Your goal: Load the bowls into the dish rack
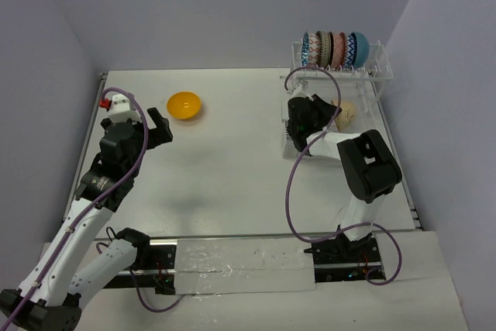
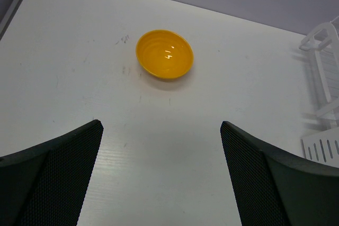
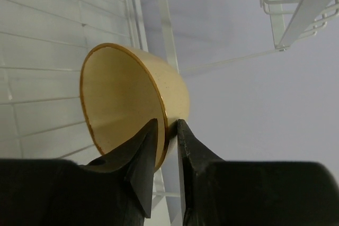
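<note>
An orange-yellow bowl (image 1: 184,105) (image 2: 164,54) sits upright on the white table at the far left. My left gripper (image 1: 161,131) (image 2: 161,136) hovers short of it, wide open and holding nothing. Several patterned bowls and a teal one (image 1: 335,49) stand on edge in the upper prongs of the dish rack (image 1: 380,71). A speckled tan bowl (image 1: 346,114) (image 3: 122,93) lies on its side on the rack's lower tray (image 3: 42,35). My right gripper (image 1: 333,114) (image 3: 167,130) straddles its rim, one finger inside and one outside. The jaws are slightly parted, with a thin gap at the rim.
The rack fills the back right of the table, against the right wall. Its white side basket (image 2: 323,78) shows at the right edge of the left wrist view. The right arm's cable (image 1: 293,184) loops over the table in front of the rack.
</note>
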`<state>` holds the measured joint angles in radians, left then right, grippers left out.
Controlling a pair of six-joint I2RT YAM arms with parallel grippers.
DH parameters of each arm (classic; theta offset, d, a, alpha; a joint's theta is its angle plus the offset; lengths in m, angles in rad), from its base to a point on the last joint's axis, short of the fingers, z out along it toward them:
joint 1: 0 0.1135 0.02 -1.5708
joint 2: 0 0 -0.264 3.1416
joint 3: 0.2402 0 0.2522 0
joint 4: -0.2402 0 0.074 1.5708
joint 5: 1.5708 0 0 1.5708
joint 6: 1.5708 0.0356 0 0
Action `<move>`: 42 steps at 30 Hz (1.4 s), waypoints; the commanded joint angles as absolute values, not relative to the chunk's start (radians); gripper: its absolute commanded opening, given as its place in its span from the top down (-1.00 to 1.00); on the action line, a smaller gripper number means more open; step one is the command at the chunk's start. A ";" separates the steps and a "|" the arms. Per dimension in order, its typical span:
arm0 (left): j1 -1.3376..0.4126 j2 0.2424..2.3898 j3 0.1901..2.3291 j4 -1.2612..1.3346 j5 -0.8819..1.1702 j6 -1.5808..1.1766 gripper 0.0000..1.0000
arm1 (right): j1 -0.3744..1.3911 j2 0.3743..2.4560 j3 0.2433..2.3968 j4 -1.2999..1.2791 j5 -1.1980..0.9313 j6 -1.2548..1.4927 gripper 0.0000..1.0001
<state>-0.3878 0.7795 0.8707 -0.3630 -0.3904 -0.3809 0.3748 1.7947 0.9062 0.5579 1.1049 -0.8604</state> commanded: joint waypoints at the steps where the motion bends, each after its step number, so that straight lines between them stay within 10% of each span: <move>1: -0.388 0.765 0.868 -0.328 -0.390 -0.368 -0.99 | 0.388 1.806 0.893 0.365 0.997 -0.724 0.43; 23: -0.388 0.767 0.867 -0.327 -0.384 -0.380 -0.98 | 0.449 1.594 0.962 0.034 0.887 -0.404 0.25; 42: -0.299 1.104 0.968 -0.385 -0.216 -0.581 -0.99 | 0.479 0.724 0.816 -0.244 0.594 0.132 -0.78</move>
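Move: My right fingers still loosely straddle the near rim of the cream bowl, whose middle is some 3 cm to their right, 1 cm ahead and 5 cm below, over the rack's lower tier. The upper-tier bowls stand about 10 cm ahead, 6 cm left and 15 cm higher; the cutlery basket is roughly 9 cm back, 17 cm left, 8 cm lower. For my left hand, the yellow bowl lies about 20 cm ahead, 6 cm right and 25 cm below. I let the cream bowl's rim go with my right hand, first sinking nearly 5 cm while easing left, then rising well clear and pulling back about 12 cm out of the rack, fingers spreading wide as the wrist rolls left side up and tips upward. Late on, my open left hand drops some 8 cm, with a smaller forward-right reach, towards the yellow bowl, tipping down. ##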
